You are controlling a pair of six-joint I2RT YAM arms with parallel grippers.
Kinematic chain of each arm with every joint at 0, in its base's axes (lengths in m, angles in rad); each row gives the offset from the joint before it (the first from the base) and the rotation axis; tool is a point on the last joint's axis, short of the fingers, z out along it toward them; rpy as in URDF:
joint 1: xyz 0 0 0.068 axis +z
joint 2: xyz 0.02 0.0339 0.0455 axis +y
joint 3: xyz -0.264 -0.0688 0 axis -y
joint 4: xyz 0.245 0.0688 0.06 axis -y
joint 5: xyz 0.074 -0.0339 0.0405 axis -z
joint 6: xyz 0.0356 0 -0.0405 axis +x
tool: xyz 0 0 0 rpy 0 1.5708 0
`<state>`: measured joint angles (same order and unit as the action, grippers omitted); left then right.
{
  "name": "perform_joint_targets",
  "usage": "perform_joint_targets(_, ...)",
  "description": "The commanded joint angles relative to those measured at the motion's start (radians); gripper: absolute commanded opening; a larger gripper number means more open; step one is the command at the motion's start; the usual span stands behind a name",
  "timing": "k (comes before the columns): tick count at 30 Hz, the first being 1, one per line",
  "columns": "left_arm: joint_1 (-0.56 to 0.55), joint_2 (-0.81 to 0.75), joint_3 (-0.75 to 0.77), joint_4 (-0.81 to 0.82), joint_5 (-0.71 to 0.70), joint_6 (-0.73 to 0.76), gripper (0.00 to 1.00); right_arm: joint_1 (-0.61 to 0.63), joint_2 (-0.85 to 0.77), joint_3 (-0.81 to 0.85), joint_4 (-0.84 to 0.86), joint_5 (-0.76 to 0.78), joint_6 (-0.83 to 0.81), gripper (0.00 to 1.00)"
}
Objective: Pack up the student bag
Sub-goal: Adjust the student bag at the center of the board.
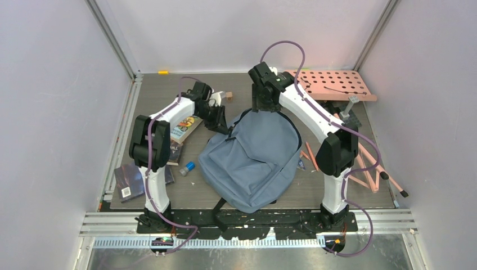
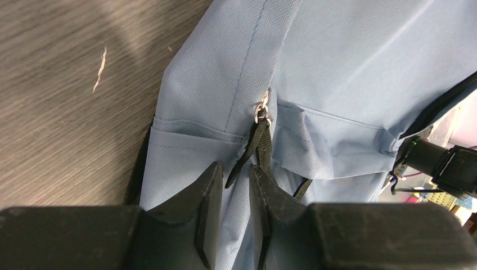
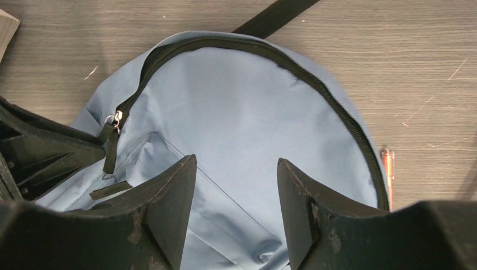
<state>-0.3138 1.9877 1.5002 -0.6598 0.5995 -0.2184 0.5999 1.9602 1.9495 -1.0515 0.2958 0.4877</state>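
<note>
The student bag [image 1: 250, 160], a grey-blue backpack, lies flat mid-table, its top towards the back. Its dark main zipper [image 3: 315, 73] arcs round the top, and the slider [image 3: 114, 120] sits at the left end with a black pull strap [image 2: 259, 146]. My left gripper [image 2: 233, 169] is down on the bag's upper-left edge [image 1: 220, 122]. Its jaws stand a narrow gap apart over a crease of the bag's fabric, and the pull strap ends right at the fingertips. My right gripper [image 3: 236, 163] hovers open above the bag's top [image 1: 264, 107] with nothing between its fingers.
Books [image 1: 185, 128] [image 1: 132, 181] and a small blue-capped item [image 1: 187, 167] lie left of the bag. A wooden pegboard [image 1: 337, 84] stands at the back right, with orange sticks [image 1: 365, 163] below it. An orange pen [image 3: 388, 174] lies by the bag's right edge. White walls enclose the table.
</note>
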Motion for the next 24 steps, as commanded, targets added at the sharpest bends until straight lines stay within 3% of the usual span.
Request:
perform_joint_targets(1,0.004,-0.044,-0.04,0.007,0.026,0.014,0.25,-0.017,-0.078,-0.021,0.044,0.026,-0.019,0.6)
perform_joint_targets(7,0.004,-0.048,-0.053,0.028,0.029,-0.001,0.22,-0.02,-0.089,-0.028,0.046,0.029,-0.037,0.59)
perform_joint_targets(13,0.004,-0.067,-0.057,0.056,0.06,-0.025,0.12,-0.02,-0.097,-0.041,0.055,0.027,-0.062,0.57)
perform_joint_targets(18,0.004,-0.059,-0.071,0.101,0.086,-0.061,0.12,-0.02,-0.102,-0.05,0.066,0.02,-0.079,0.57)
perform_joint_targets(22,0.004,-0.059,-0.059,0.105,0.092,-0.071,0.0,-0.02,-0.103,-0.05,0.07,0.014,-0.089,0.56)
perform_joint_targets(24,0.004,-0.077,-0.051,0.103,0.091,-0.078,0.0,-0.02,-0.104,-0.051,0.073,0.007,-0.097,0.55)
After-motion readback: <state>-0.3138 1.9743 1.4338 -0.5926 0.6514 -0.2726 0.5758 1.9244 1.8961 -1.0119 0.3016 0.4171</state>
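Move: The bag's black zipper pull hangs right at the left gripper's tips, about 1 cm back, 1 cm to the right and 2 cm below the hand point. The pocket tab lies roughly 4 cm back, 1 cm right; the colourful book some 14 cm left and 4 cm ahead; the wooden block about 15 cm straight ahead on the board. From the right gripper, the zipper pull lies about 12 cm left, 3 cm back and 12 cm down. Bring the left gripper about 1 cm back and 1 cm down over the zipper pull, fingers still slanting down to the right, then shut the quarter-open fingers fully to pinch the pull's free end, easing up and to the right by under 1 cm each as they close. Let the right gripper drift some 1.5 cm right above the bag, open and holding nothing. ##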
